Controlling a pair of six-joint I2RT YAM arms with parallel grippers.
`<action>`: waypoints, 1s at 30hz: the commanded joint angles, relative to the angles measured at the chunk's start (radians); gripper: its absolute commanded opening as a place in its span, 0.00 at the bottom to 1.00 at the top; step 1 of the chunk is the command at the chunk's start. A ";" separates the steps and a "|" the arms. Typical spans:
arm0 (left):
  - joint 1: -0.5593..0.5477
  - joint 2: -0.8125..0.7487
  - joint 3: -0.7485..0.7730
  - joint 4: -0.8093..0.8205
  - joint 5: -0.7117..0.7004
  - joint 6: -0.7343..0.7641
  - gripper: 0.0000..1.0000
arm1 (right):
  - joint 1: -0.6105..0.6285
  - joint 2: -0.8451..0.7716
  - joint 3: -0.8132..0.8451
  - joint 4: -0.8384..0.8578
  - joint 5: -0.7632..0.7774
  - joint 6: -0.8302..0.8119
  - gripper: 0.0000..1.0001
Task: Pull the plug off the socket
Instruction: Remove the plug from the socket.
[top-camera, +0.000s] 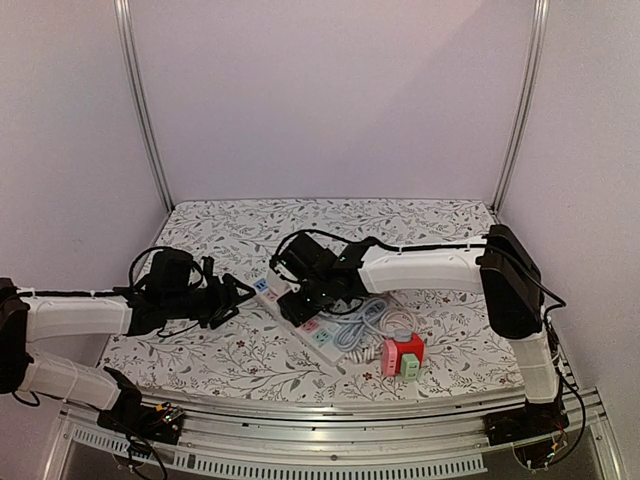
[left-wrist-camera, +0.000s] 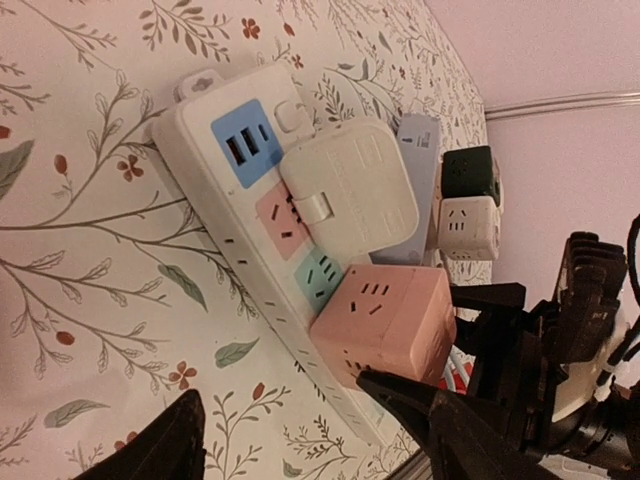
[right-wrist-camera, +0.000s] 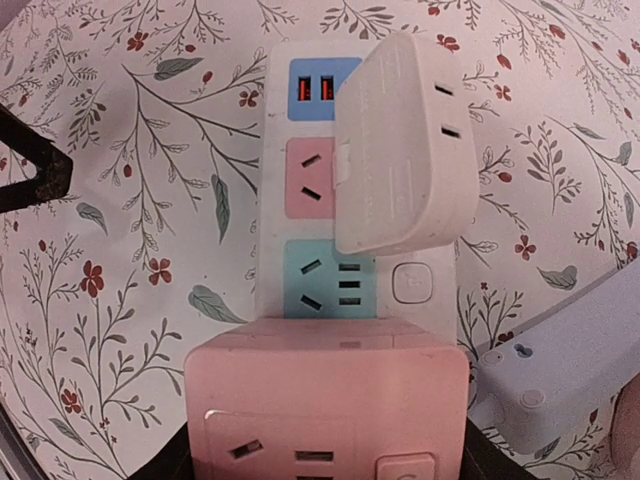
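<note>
A white power strip (right-wrist-camera: 420, 285) lies on the floral cloth. A pink cube plug (right-wrist-camera: 325, 400) sits in its middle, and a flat white adapter (right-wrist-camera: 405, 140) sits further along. My right gripper (right-wrist-camera: 325, 465) straddles the pink cube, its dark fingers pressed against both side faces. In the top view the right gripper (top-camera: 300, 300) covers the cube. My left gripper (left-wrist-camera: 290, 425) stands open just off the strip (left-wrist-camera: 215, 190), one fingertip close under the pink cube (left-wrist-camera: 390, 315), with nothing between its fingers. From above, the left gripper (top-camera: 235, 295) is at the strip's left end.
A grey-blue strip (right-wrist-camera: 570, 360) lies right beside the white one. Red, pink and green cube plugs (top-camera: 403, 355) and a coiled white cable (top-camera: 370, 320) sit to the right near the table's front. A white cube (left-wrist-camera: 468, 228) and a dark cube (left-wrist-camera: 470, 170) stand behind.
</note>
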 joint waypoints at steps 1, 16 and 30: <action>0.008 -0.022 -0.029 0.046 0.030 -0.023 0.75 | 0.006 -0.133 -0.107 0.150 -0.026 0.077 0.28; 0.001 -0.066 -0.019 0.107 0.087 -0.022 0.77 | 0.006 -0.328 -0.245 0.329 -0.114 0.184 0.25; -0.023 0.035 0.038 0.200 0.124 -0.025 0.74 | 0.007 -0.388 -0.303 0.383 -0.222 0.210 0.25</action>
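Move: The right hand already grips the pink plug, its middle barely 1 cm below the grip, still seated in the strip; the white flip plug stands some 5 cm ahead and 3 cm left of this hand, the grey bar about 5 cm ahead, 9 cm right and lower. From the open left hand, the strip's blue-socket end lies roughly 3 cm ahead, 5 cm right and 5 cm below, the white flip plug about 4 cm ahead and 8 cm right, slightly lower. Keeping its pinch on the pink plug, the right hand lifts it about 7 cm with the strip still hanging on it, drawing back towards the base as it rises and tilting some 20 degrees so that its left side comes up, then holds that height while still easing back. The left hand, fingers staying open, climbs about 3 cm and edges right towards the rising blue-socket end, its fingers coming close around the strip's edge without closing. ##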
